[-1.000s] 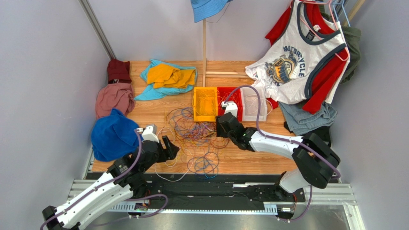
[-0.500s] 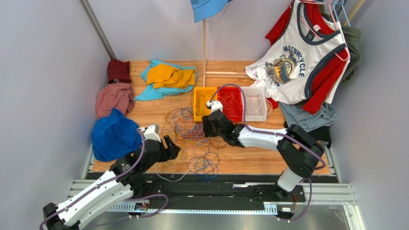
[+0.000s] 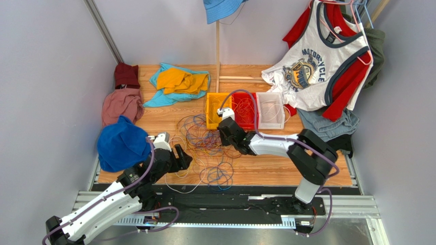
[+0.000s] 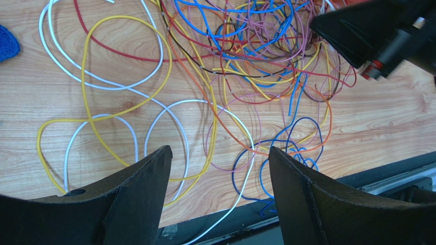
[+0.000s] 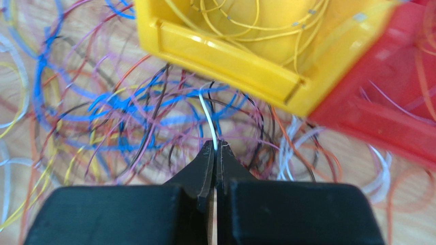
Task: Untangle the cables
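The cables (image 3: 204,143) lie in a tangled heap of white, yellow, orange, purple, blue and red loops on the wooden table, in front of the bins. My right gripper (image 5: 216,145) is shut on a thin white cable (image 5: 207,116) that rises out of the tangle just before the yellow bin (image 5: 245,46); in the top view the gripper (image 3: 225,133) sits at the heap's right side. My left gripper (image 4: 220,155) is open and empty above white and yellow loops (image 4: 128,117) at the heap's near-left edge; in the top view it (image 3: 183,157) is left of the pile.
Yellow (image 3: 217,111), red (image 3: 245,109) and clear (image 3: 271,109) bins stand in a row behind the heap, each with some cables inside. Clothes lie at the left (image 3: 120,145) and back (image 3: 176,81), and hang at the right (image 3: 317,56). A wooden post (image 3: 217,51) stands behind.
My right arm swung left from over the red bin to the front of the yellow bin, over the heap's right side. My left arm barely moved.
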Robot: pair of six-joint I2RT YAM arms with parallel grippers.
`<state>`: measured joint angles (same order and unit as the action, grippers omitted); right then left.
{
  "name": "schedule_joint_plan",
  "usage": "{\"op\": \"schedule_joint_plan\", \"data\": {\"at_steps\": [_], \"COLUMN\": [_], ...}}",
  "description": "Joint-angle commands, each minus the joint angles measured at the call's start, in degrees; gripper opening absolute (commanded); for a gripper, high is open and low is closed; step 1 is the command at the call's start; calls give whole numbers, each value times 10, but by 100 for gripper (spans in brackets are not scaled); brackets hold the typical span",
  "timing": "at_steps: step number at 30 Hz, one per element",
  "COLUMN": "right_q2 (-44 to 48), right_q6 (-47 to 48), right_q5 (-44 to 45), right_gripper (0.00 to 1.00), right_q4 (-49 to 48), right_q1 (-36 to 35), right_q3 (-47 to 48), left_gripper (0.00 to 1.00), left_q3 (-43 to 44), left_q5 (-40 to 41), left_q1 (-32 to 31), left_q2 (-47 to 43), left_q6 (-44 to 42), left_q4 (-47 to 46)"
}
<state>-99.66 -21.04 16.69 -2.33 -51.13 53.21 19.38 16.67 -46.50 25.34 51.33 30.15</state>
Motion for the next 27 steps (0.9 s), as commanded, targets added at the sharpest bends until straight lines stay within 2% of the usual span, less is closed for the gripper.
{"op": "schedule_joint_plan", "data": {"at_steps": [1, 3, 4, 7, 11, 14, 15, 19, 23, 24, 26, 27], "right_q2": [154, 204, 251, 316, 355, 365, 362, 345, 350, 356, 358, 359], "right_q6": [6, 10, 13, 27, 56, 112, 124, 150, 177, 180, 188, 189], "right_q5": [30, 34, 35, 33, 85, 125, 129, 126, 129, 125, 127, 129], "right_gripper": [0, 0, 0, 0, 0, 0, 0, 0, 0, 0, 0, 0], "right_q4": [12, 23, 57, 125, 220, 264, 280, 363, 366, 360, 355, 361], "right_q1": [-45, -81, -94, -148, -226, -287, -303, -308, -308, -308, -309, -309], "right_q3": [-27, -28, -27, 11, 123, 234, 300, 445, 535, 544, 570, 577], "left_gripper": [79, 79, 79, 79, 79, 79, 79, 79, 78, 73, 50, 42], "left_q3": [7, 17, 21, 36, 57, 80, 91, 110, 107, 100, 86, 68], "left_q5": [9, 14, 16, 23, 34, 43, 46, 46, 26, 4, -34, -68], "left_q1": [-2, -2, -2, -2, -2, -3, -2, -2, -2, -2, -2, -2], "left_q2": [-12, -14, -16, -18, -24, -28, -28, -33, -47, -50, -61, -65], "left_q6": [-3, -5, -8, -16, -28, -43, -47, -67, -76, -80, -93, -97], "left_q4": [-16, -11, -8, -2, 1, -1, -2, -8, -43, -56, -116, -138]}}
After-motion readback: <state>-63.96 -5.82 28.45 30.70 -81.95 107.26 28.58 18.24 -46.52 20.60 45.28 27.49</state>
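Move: A white cable is already pinched in the right fingers, just above the tangle, whose thick part is centred about 5 cm to their left, level fore and aft and some 2 cm below. The yellow bin lies about 9 cm straight ahead, with the red bin 9 cm to its right. From the left hand, the pinched cable is roughly 9 cm ahead, 12 cm right and 6 cm lower. The white cable is drawn up out of the tangle by the right hand, which keeps its shut grip and climbs fast by over 50 cm while pulling back nearly 20, drifting left, then right; its fingers swing from slanting down to just above level. The empty left hand rises about 10 cm, tips lifting, and late on partly closes. ##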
